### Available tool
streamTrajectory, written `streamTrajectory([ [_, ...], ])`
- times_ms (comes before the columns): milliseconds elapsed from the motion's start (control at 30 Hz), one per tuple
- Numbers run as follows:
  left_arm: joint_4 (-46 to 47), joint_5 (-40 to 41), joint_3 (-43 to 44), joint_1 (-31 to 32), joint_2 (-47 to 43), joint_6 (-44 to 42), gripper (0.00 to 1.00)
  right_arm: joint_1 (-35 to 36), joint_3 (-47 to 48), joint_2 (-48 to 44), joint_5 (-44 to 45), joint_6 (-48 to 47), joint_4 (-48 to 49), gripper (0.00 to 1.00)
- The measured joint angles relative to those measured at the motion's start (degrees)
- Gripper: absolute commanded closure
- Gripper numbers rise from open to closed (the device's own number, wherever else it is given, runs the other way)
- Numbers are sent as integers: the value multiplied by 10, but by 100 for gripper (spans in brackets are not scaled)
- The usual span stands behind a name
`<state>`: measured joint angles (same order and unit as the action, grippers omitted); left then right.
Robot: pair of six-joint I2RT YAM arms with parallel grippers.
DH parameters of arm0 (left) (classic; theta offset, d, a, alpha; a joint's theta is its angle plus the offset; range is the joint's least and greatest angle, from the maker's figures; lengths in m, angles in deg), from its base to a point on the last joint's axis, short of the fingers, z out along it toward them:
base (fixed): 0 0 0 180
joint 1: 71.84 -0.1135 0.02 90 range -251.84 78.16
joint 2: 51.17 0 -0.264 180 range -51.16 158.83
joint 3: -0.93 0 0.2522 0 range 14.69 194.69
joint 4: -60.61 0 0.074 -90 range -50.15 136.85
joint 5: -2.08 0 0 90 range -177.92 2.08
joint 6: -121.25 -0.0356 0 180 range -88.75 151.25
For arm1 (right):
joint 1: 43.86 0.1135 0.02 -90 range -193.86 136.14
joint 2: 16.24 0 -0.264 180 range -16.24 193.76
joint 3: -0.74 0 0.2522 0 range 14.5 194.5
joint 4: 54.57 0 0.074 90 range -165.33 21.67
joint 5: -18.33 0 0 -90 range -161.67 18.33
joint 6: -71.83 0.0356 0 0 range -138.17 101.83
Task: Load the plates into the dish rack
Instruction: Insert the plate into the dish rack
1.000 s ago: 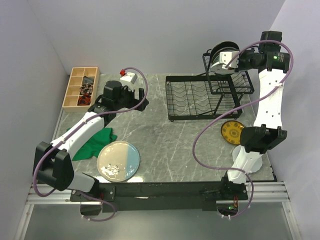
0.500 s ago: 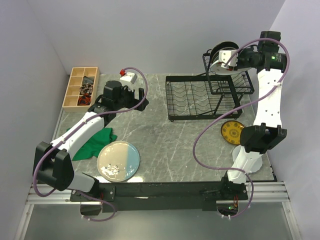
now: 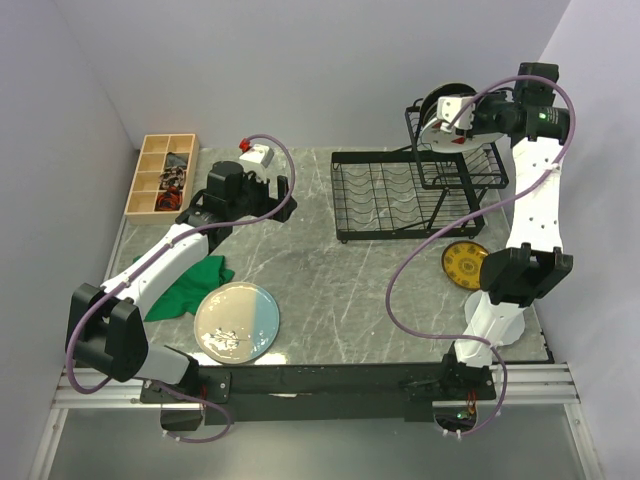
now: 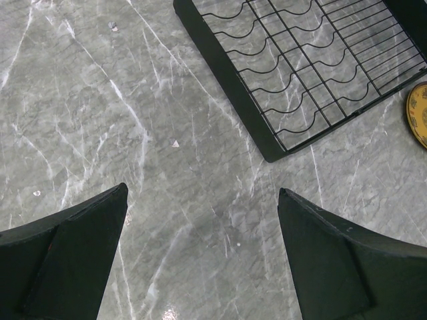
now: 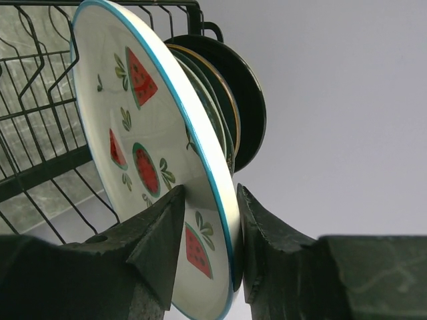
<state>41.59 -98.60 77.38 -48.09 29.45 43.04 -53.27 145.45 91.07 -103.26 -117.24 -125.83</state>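
A white plate with watermelon slices (image 5: pixel 133 133) stands on edge in the raised basket (image 3: pixel 460 165) of the black wire dish rack (image 3: pixel 400 195), in front of several dark plates (image 5: pixel 247 100). My right gripper (image 5: pixel 210 193) straddles its upper rim with the jaws parted, one finger close against each face. Down on the table lie a yellow patterned plate (image 3: pixel 463 264), in front of the rack's right end, and a cream-and-blue plate (image 3: pixel 237 321) at the near left. My left gripper (image 4: pixel 202 190) hangs wide open over bare marble left of the rack's lower tray (image 4: pixel 300 67), holding nothing.
A wooden compartment box (image 3: pixel 160 175) stands at the far left and a green cloth (image 3: pixel 190 285) lies under the left arm. A small white and red camera is mounted on the left wrist. Walls close in on both sides.
The right jaws have widened around the watermelon plate's rim, and the right wrist has shifted slightly at the upper basket. The left arm has not moved.
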Motion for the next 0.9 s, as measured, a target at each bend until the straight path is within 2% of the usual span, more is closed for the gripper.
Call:
streamTrajectory([
  [400, -2, 0, 0, 0, 0, 1, 1, 0, -21, 5, -1, 29, 38, 44],
  [500, -2, 0, 0, 0, 0, 2, 1, 0, -28, 5, -3, 41, 52, 36],
  [533, -2, 0, 0, 0, 0, 2, 1, 0, -28, 5, -5, 47, 53, 30],
  [600, -2, 0, 0, 0, 0, 2, 1, 0, -29, 4, -8, 61, 59, 27],
  [633, -2, 1, 1, 0, 0, 2, 1, 0, -29, 4, -9, 66, 61, 20],
  [667, -2, 1, 1, 0, 0, 2, 1, 0, -29, 3, -10, 74, 67, 2],
  [900, -2, 2, 5, 0, -4, 12, 1, 0, -58, -33, -21, 136, 104, 0],
])
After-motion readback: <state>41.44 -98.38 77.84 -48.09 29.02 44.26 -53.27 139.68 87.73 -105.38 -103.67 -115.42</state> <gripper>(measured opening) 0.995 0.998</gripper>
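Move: The watermelon plate already stands in the upper tier of the dish rack, and my right fingers are around its upper right rim, partly open; its middle is about 7 cm below my right hand, 4 cm left and 3 cm back. The black plate stands roughly 6 cm beyond it. The rack's lower tray lies some 37 cm down, 11 cm left and 6 cm back. From my left hand the watermelon plate is about 38 cm right, 13 cm ahead and 10 cm up. I let go of the watermelon plate's rim with my right hand: I ease about 1.5 cm forward and slightly down, towards the plates behind it, while the fingers spread from under half to wide open. Then I lift some 2.5 cm and draw back about 1 cm, rolling the hand around 10 degrees so its left side rises, and come free of the rim. ##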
